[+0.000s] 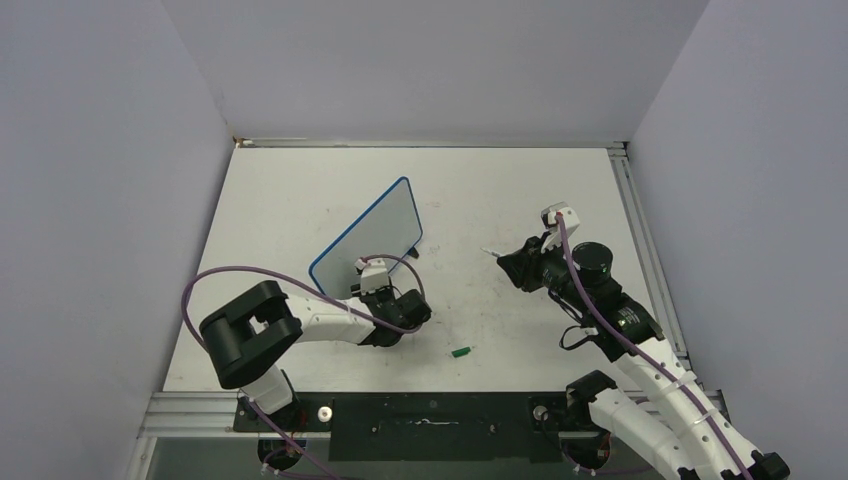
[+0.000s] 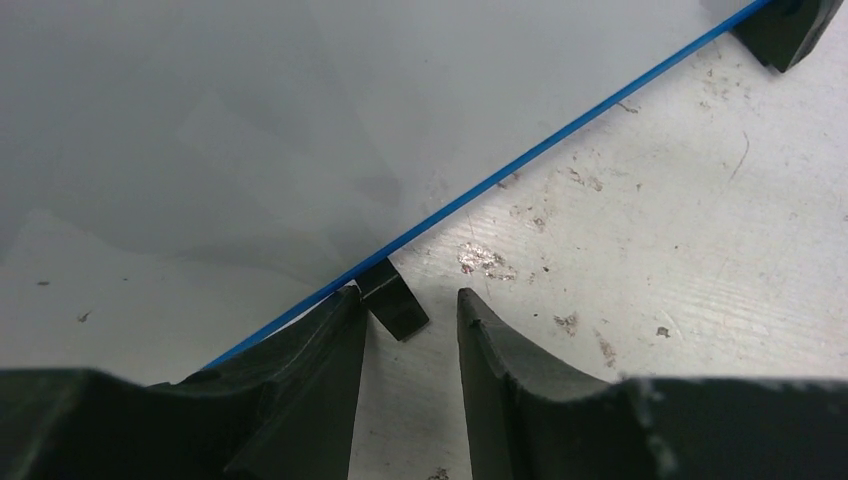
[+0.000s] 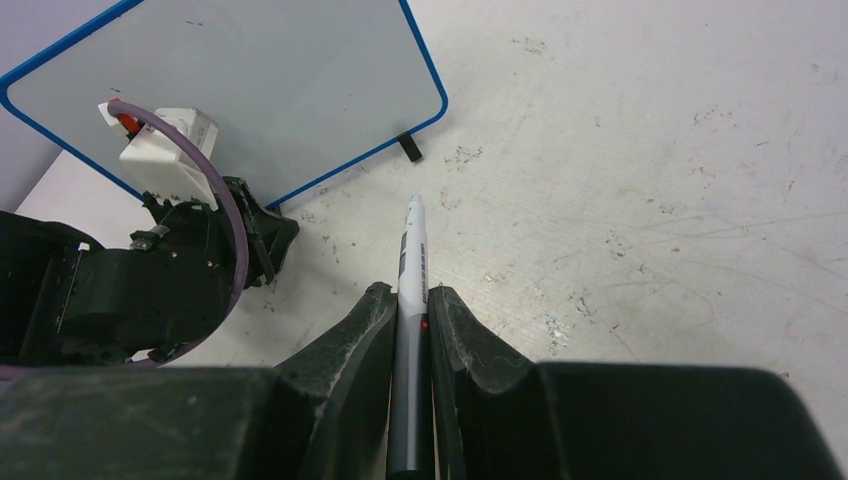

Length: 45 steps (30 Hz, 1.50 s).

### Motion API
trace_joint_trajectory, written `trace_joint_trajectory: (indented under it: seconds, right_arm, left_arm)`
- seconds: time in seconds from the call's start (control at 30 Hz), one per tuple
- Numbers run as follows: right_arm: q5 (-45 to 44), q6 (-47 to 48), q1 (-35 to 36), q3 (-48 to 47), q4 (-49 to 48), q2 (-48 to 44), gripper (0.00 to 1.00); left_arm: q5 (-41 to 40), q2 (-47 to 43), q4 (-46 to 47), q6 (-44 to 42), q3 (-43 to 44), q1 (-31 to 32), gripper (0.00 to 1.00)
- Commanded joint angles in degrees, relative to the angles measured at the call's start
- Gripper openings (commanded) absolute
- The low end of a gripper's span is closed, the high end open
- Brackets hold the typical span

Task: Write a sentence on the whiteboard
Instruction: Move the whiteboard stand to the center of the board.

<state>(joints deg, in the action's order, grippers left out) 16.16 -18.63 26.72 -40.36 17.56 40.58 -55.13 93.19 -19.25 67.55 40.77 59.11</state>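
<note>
The whiteboard (image 1: 370, 232), white with a thin blue frame, stands tilted left of centre; its face shows no writing, so the sentence is not in view. My left gripper (image 1: 378, 274) sits at its near bottom edge. In the left wrist view the gripper (image 2: 405, 298) is open, with a black foot (image 2: 393, 303) of the board (image 2: 250, 120) between the fingertips and the left finger against the blue frame. My right gripper (image 1: 512, 264) is shut on a grey-white marker (image 3: 414, 250), uncapped, tip towards the board (image 3: 270, 90) and apart from it.
A small green marker cap (image 1: 461, 352) lies on the scuffed white tabletop (image 1: 520, 190) between the two arms. A second black foot (image 3: 408, 147) stands at the board's right corner. Grey walls enclose the table on three sides.
</note>
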Motion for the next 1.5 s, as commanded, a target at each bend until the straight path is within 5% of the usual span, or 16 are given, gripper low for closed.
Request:
trace_joint_trajectory:
  seconds: [0.0,0.2,0.47,0.97,1.47]
  right_arm:
    - [0.8,-0.5,0.3,0.2,-3.3,-1.1,0.05]
    - [1.1,-0.9,0.3,0.3,-3.5,-1.0,0.05]
    - [1.0,-0.7,0.2,0.2,-3.4,-0.8,0.05]
    - [0.3,-1.1,0.4,-0.1,-3.6,-0.6,0.05]
    - [-1.4,-0.8,0.4,-0.3,-2.7,-1.9,0.05]
  left_arm:
    - [-2.7,0.9,-1.9,2.4,-1.1,-0.9,0.35]
    - [-4.9,1.7,-1.8,3.0,-1.2,-0.9,0.25]
    - [-5.5,3.4,-2.1,2.9,-1.8,0.5,0.00]
    - [-3.3,2.7,-0.6,2.7,-2.1,8.8,0.00]
    - [1.9,3.8,15.7,-11.8,-2.3,13.5,0.00]
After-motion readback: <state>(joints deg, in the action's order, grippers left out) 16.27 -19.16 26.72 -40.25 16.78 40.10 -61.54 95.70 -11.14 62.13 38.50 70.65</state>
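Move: Just about 1 cm ahead of the left fingers and 1 cm to their left, at almost their height, is the whiteboard stand's near foot. The whiteboard's middle is about 8 cm straight ahead and 6 cm higher. The far foot is some 8 cm ahead and 8 cm to the right, and the green cap about 11 cm back and 17 cm to the right. From the right hand, the near foot lies about 4 cm ahead, 20 cm left and 22 cm below. Closing on the stand's near foot, the left hand edges about 1.5 cm left and pinches the foot between its fingertips. Keeping that grip low over the table, it turns back and drags the foot some 5 cm to the right and 3 cm back, towards the robot, while yawing about 15 degrees clockwise. ##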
